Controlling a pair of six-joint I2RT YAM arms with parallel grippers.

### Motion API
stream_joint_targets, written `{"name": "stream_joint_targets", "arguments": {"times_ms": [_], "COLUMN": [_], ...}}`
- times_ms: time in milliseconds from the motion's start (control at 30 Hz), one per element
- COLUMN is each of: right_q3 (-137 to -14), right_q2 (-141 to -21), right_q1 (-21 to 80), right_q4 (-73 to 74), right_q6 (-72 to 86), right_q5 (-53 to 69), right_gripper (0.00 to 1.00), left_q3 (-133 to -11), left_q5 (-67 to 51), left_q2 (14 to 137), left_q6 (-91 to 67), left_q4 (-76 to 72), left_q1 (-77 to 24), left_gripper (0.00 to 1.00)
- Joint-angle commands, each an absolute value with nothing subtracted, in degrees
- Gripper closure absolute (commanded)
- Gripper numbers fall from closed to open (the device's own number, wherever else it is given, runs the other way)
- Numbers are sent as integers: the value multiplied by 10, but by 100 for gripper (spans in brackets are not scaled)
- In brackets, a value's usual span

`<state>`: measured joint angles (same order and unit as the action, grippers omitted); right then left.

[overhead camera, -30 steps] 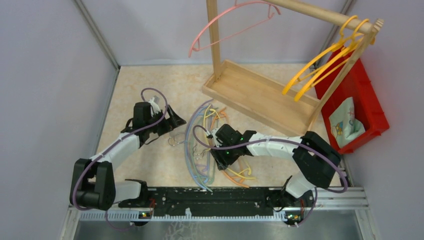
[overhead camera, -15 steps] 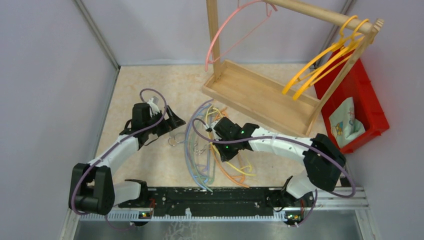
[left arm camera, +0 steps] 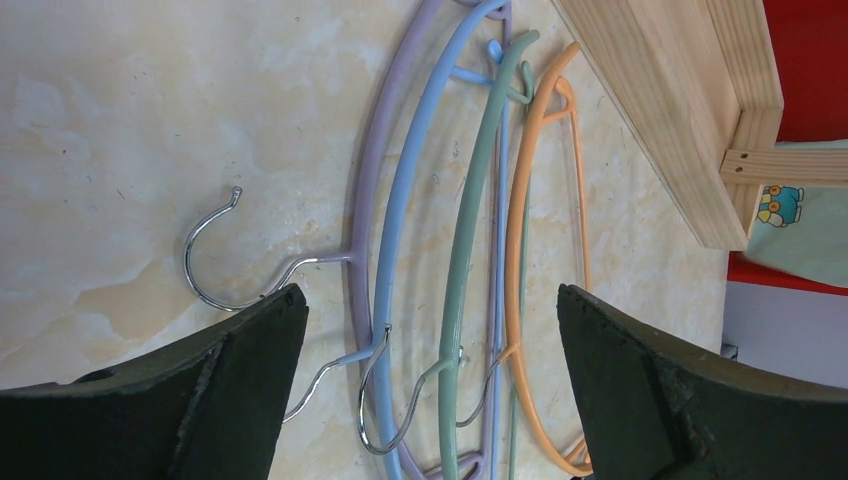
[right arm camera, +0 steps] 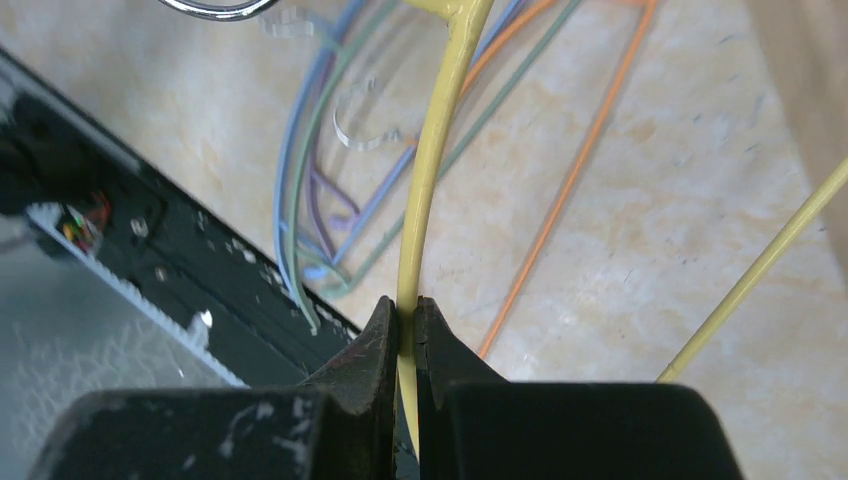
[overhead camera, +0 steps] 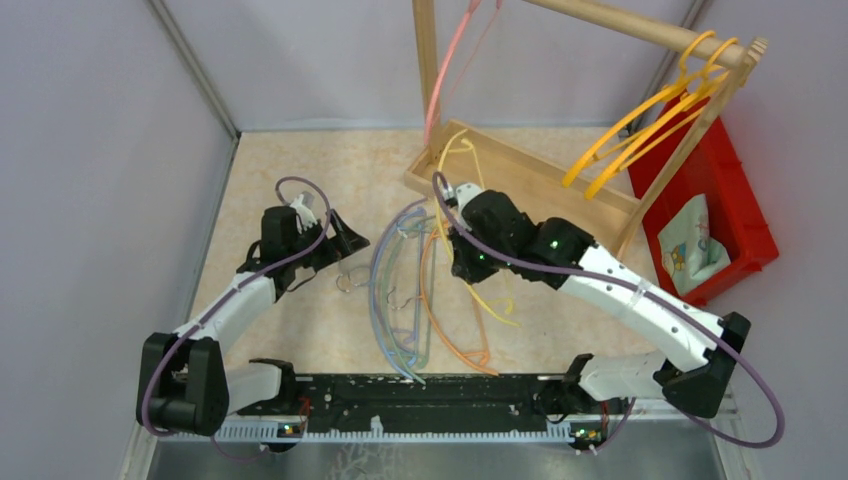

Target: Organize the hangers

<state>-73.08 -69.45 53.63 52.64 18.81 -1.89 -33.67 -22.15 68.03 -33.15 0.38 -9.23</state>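
My right gripper [overhead camera: 460,262] [right arm camera: 405,305] is shut on the arm of a yellow hanger [overhead camera: 445,160] [right arm camera: 432,160], which is lifted off the table just in front of the wooden rack's base. Purple [left arm camera: 362,200], blue [left arm camera: 400,200], green [left arm camera: 470,200] and orange [left arm camera: 515,220] hangers lie side by side on the table, their metal hooks toward my left gripper [left arm camera: 430,293]. That gripper [overhead camera: 345,245] hovers open over the hooks, touching none. A pink hanger [overhead camera: 445,70] and yellow hangers [overhead camera: 640,130] hang on the rack's bar.
The wooden rack [overhead camera: 520,190] stands at the back right with a tray-like base. A red bin [overhead camera: 745,235] holding a printed cloth sits behind it by the right wall. Grey walls close in both sides. The black base rail [overhead camera: 440,395] runs along the near edge.
My right gripper closed on the yellow hanger and raised it out of the pile toward the rack. The pink hanger swung round to edge-on. My left arm stayed put.
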Motion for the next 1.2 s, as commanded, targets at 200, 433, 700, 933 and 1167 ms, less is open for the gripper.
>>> {"name": "stream_joint_targets", "arguments": {"times_ms": [200,433,700,933,1167], "right_q3": [-859,-871,-893,-890,-879], "right_q2": [-653,-639,-644,-672,-688], "right_q1": [506,499,497,496,496], "right_q4": [421,400,346,358,360], "right_q6": [294,299,275,281,285], "right_q5": [-238,-277,-268,-181,-129], "right_gripper": [100,100,100,100,100], "left_q3": [-368,-377,-374,-368,-358], "left_q5": [-239,-233,-227,-225,-222], "left_q2": [687,682,677,675,668], "left_q6": [-325,-325,-324,-323,-323], "left_q4": [-19,-18,-19,-20,-20], "left_q1": [-90,-90,-90,-90,-89], "left_gripper": [0,0,0,0,0]}}
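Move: The yellow hanger is already pinched in the right hand, clear of the table. From that hand the rack's free rail has its middle about 23 cm ahead, 12 cm to the right and 28 cm up. The hung pink hanger is some 26 cm straight ahead and 16 cm higher; the tray lies 23 cm ahead, 14 cm right and 19 cm below. From the left hand, the free rail is about 11 cm ahead, 30 cm right and 39 cm up. The yellow hanger, held pinched by its long bar in the right fingers, is carried up about 15 cm and forward some 8 cm, towards the rack's rail; the forward part comes first, with a small swing right that is then undone. The wrist turns some 35 degrees, the fingers tipping up, the hand turning clockwise and its left side rising; at the end it sinks about a centimetre. ##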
